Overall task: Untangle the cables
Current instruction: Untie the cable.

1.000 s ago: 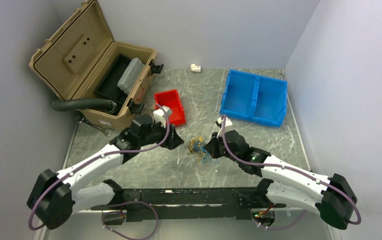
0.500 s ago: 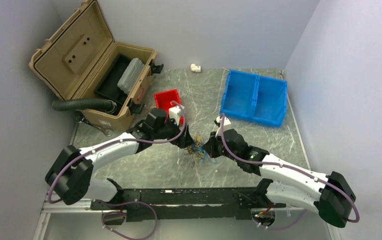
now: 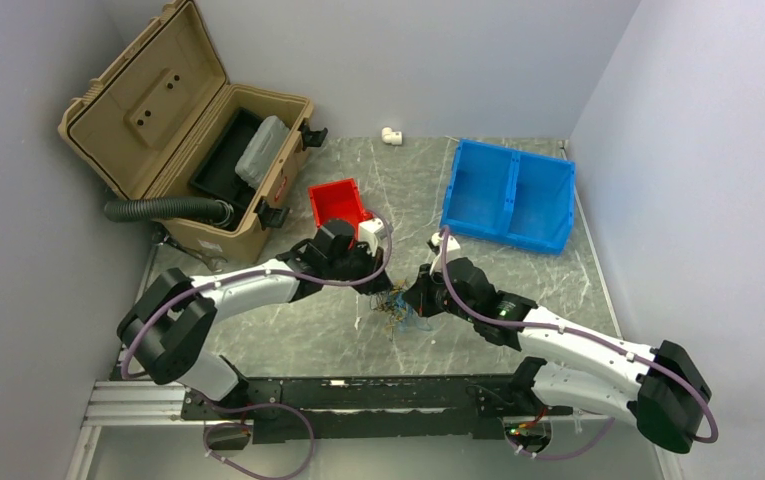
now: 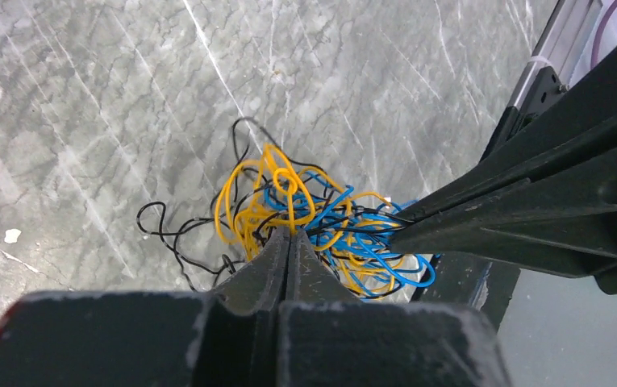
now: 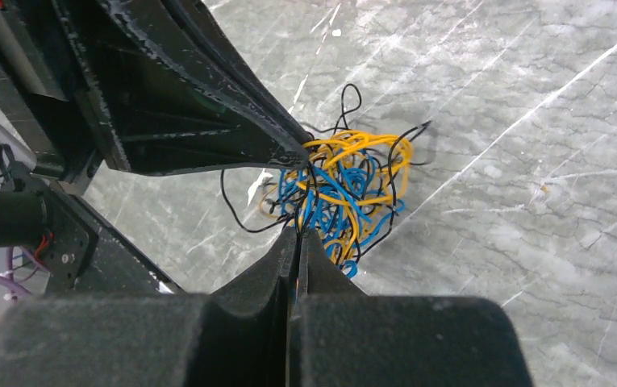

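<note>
The cables (image 3: pixel 395 304) are a small tangle of hair-thin yellow, blue and black wire loops (image 4: pixel 313 214) (image 5: pixel 345 185), hanging just above the marble table between both arms. My left gripper (image 4: pixel 289 233) (image 3: pixel 382 288) is shut on yellow strands at the tangle's left side. From the right, my right gripper (image 5: pixel 298 230) (image 3: pixel 410 298) is shut on strands of the same tangle. The two sets of fingertips nearly meet over the bundle. Loose black loops trail onto the table.
A red bin (image 3: pixel 339 204) stands just behind the left gripper. A blue two-compartment bin (image 3: pixel 508 195) sits at the back right. An open tan case (image 3: pixel 173 130) with a black ribbed hose (image 3: pixel 158 209) is at the back left. A white fitting (image 3: pixel 390 135) lies by the back wall.
The left arm has reached right from beside the red bin to the tangle, and its gripper has shut on the wires. The right gripper has stayed shut on the tangle.
</note>
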{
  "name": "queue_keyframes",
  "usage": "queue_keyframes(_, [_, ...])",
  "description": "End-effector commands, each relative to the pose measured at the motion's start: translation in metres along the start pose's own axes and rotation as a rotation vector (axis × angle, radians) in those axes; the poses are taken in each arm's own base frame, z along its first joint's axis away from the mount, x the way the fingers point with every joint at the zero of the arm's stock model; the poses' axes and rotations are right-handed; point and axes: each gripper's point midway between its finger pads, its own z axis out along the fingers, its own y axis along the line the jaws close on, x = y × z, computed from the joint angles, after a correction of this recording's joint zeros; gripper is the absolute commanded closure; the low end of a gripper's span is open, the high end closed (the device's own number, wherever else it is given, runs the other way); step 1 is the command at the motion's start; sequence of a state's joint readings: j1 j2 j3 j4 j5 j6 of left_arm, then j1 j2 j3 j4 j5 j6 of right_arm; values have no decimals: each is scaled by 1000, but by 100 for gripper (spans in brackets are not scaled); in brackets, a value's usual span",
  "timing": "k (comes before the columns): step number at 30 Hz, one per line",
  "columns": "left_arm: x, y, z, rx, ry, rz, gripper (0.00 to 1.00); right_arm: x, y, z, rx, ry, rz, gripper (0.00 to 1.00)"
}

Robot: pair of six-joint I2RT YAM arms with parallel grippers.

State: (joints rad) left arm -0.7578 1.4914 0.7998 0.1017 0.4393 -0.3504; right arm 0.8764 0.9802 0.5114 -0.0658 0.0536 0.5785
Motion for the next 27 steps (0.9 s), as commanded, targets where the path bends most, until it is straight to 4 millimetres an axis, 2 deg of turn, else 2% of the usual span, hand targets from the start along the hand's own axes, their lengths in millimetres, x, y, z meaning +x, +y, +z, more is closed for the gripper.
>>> queue_keyframes(1, [-20,-4,4,6,-51,13,100,-32,11,-5,1,-89,36,100])
queue_keyframes(6, [-16,4,-1,-45,-62,-1,100,-25,-35,-12,245,-94,90,100])
queue_keyframes(11, [-6,9,-5,-69,-51,-14,100,-16,-56,-14,341,-71,111,100])
queue_keyframes(16, [3,23,-17,-153,-68,-37,100,-4,-99,-21,534,-41,207,100])
queue_keyframes(20, [7,34,-31,-213,-77,-51,100,2,-107,-17,512,-10,221,100])
queue_keyframes(27, [4,41,-53,-278,-100,-53,100,0,-102,-13,477,2,191,100])
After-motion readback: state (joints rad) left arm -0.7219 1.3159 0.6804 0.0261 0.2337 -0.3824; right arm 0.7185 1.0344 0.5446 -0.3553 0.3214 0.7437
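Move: The cable tangle hangs between the two grippers: its middle is about 3 cm back, 3 cm right and 4 cm below the left hand, which already pinches a yellow wire loop. From the right hand, shut on black wire, the tangle lies roughly 2 cm left, 1 cm back and 4 cm below. The red bin stands some 16 cm ahead and 11 cm left of the left hand, about 8 cm lower. Rightward and down goes the right hand, about 9 cm across and 5 cm lower with a little forward, turning some 25 degrees clockwise and carrying the bundle away from the left gripper. The left hand, after a near standstill, draws left about 5 cm with its yellow wire, dipping slightly, then rising again as it turns a little counter-clockwise. Both keep their pinch. ##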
